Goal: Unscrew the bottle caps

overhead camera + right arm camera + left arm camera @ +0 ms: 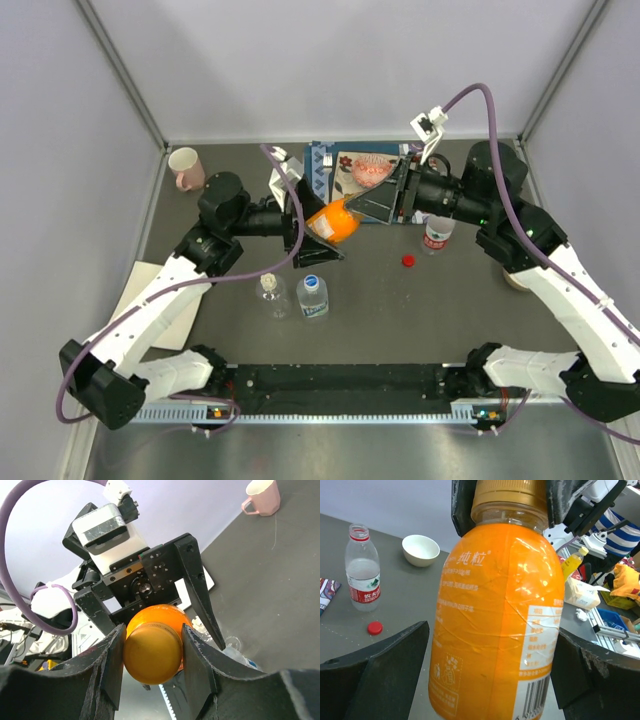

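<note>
The short orange bottle (336,222) hangs tilted above the table between both arms. My right gripper (362,208) is shut on its orange cap (151,652), one pad on each side. My left gripper (322,232) stands open around the bottle's body (495,620); a gap shows beside its left finger (375,675). On the table stand a plain clear bottle (272,293) and a blue-labelled bottle (313,298) with its blue cap (311,281) on. The red-labelled bottle (437,234) stands uncapped, with the red cap (408,261) lying beside it.
A pink mug (185,167) sits at the back left and a printed book (345,168) lies at the back centre under the arms. White paper (165,305) lies at the left. A white bowl (420,550) stands at the right, near the right arm.
</note>
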Tool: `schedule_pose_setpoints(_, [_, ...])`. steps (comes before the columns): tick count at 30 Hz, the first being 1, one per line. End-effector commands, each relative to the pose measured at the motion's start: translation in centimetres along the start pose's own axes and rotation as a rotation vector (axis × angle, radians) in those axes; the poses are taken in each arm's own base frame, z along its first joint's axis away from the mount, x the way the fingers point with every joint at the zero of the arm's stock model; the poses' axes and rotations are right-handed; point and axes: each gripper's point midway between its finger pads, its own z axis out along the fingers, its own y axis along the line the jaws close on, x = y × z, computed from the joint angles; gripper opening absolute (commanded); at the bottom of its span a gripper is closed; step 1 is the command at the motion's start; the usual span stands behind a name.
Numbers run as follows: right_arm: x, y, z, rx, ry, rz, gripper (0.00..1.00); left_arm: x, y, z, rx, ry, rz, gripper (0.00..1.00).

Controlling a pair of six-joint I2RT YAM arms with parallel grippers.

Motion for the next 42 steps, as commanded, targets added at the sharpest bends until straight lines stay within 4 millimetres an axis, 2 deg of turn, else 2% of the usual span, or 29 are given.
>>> schedule_pose_setpoints(1, [-1.8,1.4,-0.2,-0.051,-0.057,-0.031,0.00,-1.6,-0.5,0.5,0.009,-0.016,0.078,0.99])
schedule_pose_setpoints(4, [-1.6,1.1,-0.1,-0.043,-0.055,-0.033,0.00,-1.7,-0.6,0.7,0.015,-0.015,0.085,0.94])
schedule_pose_setpoints(8, [-1.4,0.7,0.1,-0.034,-0.052,-0.032,0.00,-1.4,-0.6,0.9,0.017,-0.005,0.086,0.76])
schedule_pose_setpoints(9, [-1.3,0.4,0.2,-0.026,-0.049,-0.030,0.00,-1.3,-0.6,1.0,0.016,-0.003,0.084,0.67])
schedule_pose_setpoints(13, [-1.0,0.1,0.2,-0.016,-0.046,-0.028,0.00,-1.1,-0.5,1.0,0.013,0.001,0.085,0.57])
schedule_pose_setpoints(15, [-1.0,0.0,0.1,-0.009,-0.049,-0.032,0.00,-1.0,-0.4,1.0,0.002,0.002,0.087,0.56])
schedule_pose_setpoints(16, [-1.1,-0.1,0.1,-0.002,-0.053,-0.031,0.04,-1.2,-0.3,1.0,-0.015,-0.004,0.102,0.54])
schedule_pose_setpoints(17, [-1.2,-0.3,0.1,0.007,-0.058,-0.035,0.26,-1.3,-0.1,1.0,-0.034,-0.009,0.113,0.53])
schedule_pose_setpoints(19, [-1.8,-0.7,-0.3,0.046,-0.086,-0.040,0.47,-1.4,0.2,1.1,-0.075,-0.010,0.157,0.50])
schedule_pose_setpoints(20, [-2.3,-1.0,-0.5,0.076,-0.112,-0.044,0.60,-1.4,1.2,1.0,-0.151,-0.017,0.158,0.49])
schedule_pose_setpoints(22, [-3.3,-0.9,-1.1,0.099,-0.154,-0.050,0.66,-1.3,1.5,1.3,-0.213,-0.016,0.206,0.47])
schedule_pose_setpoints(23, [-3.8,-1.3,-1.2,0.128,-0.182,-0.049,0.70,-1.8,2.7,1.1,-0.301,-0.036,0.221,0.46])
schedule_pose_setpoints(24, [-4.3,-1.2,-1.6,0.139,-0.204,-0.051,0.71,-1.7,2.6,1.5,-0.327,-0.040,0.238,0.45])
schedule_pose_setpoints(28, [-5.6,-2.1,-2.0,0.216,-0.268,-0.020,0.72,-1.9,4.6,1.4,-0.515,-0.056,0.306,0.38])
schedule_pose_setpoints(33, [-5.9,-3.9,-2.1,0.312,-0.302,0.030,0.71,-2.6,6.6,0.2,-0.733,-0.119,0.354,0.34])
schedule_pose_setpoints(36, [-5.7,-4.3,-1.7,0.321,-0.294,0.055,0.70,-2.3,6.7,0.2,-0.781,-0.124,0.360,0.34])
schedule_pose_setpoints(38, [-5.6,-4.4,-1.4,0.321,-0.289,0.067,0.70,-3.0,7.1,-0.2,-0.839,-0.140,0.405,0.34])
schedule_pose_setpoints(42, [-5.4,-4.9,-0.8,0.327,-0.274,0.076,0.70,-2.8,7.0,0.3,-0.845,-0.139,0.425,0.33])
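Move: The right gripper holds the orange bottle by its cap; the bottle's middle lies about 5 cm below it, 4 cm to its left and 2 cm back. The left gripper stands open around the body, the middle only some 2 cm above and 1 cm ahead. From the left gripper, the blue-capped bottle stands roughly 25 cm below, 3 cm left and 4 cm back, and the red cap about 30 cm below, 18 cm right and 10 cm ahead. Close the left gripper on the orange bottle's body, and only then open the right fingers to let go of the cap. Swing the left hand forward about 6 cm, sinking slightly, and turn it some 40 degrees counter-clockwise with the bottle. Take the opened right hand forward and somewhat right alongside, turning clockwise, its fingers still facing the cap. ##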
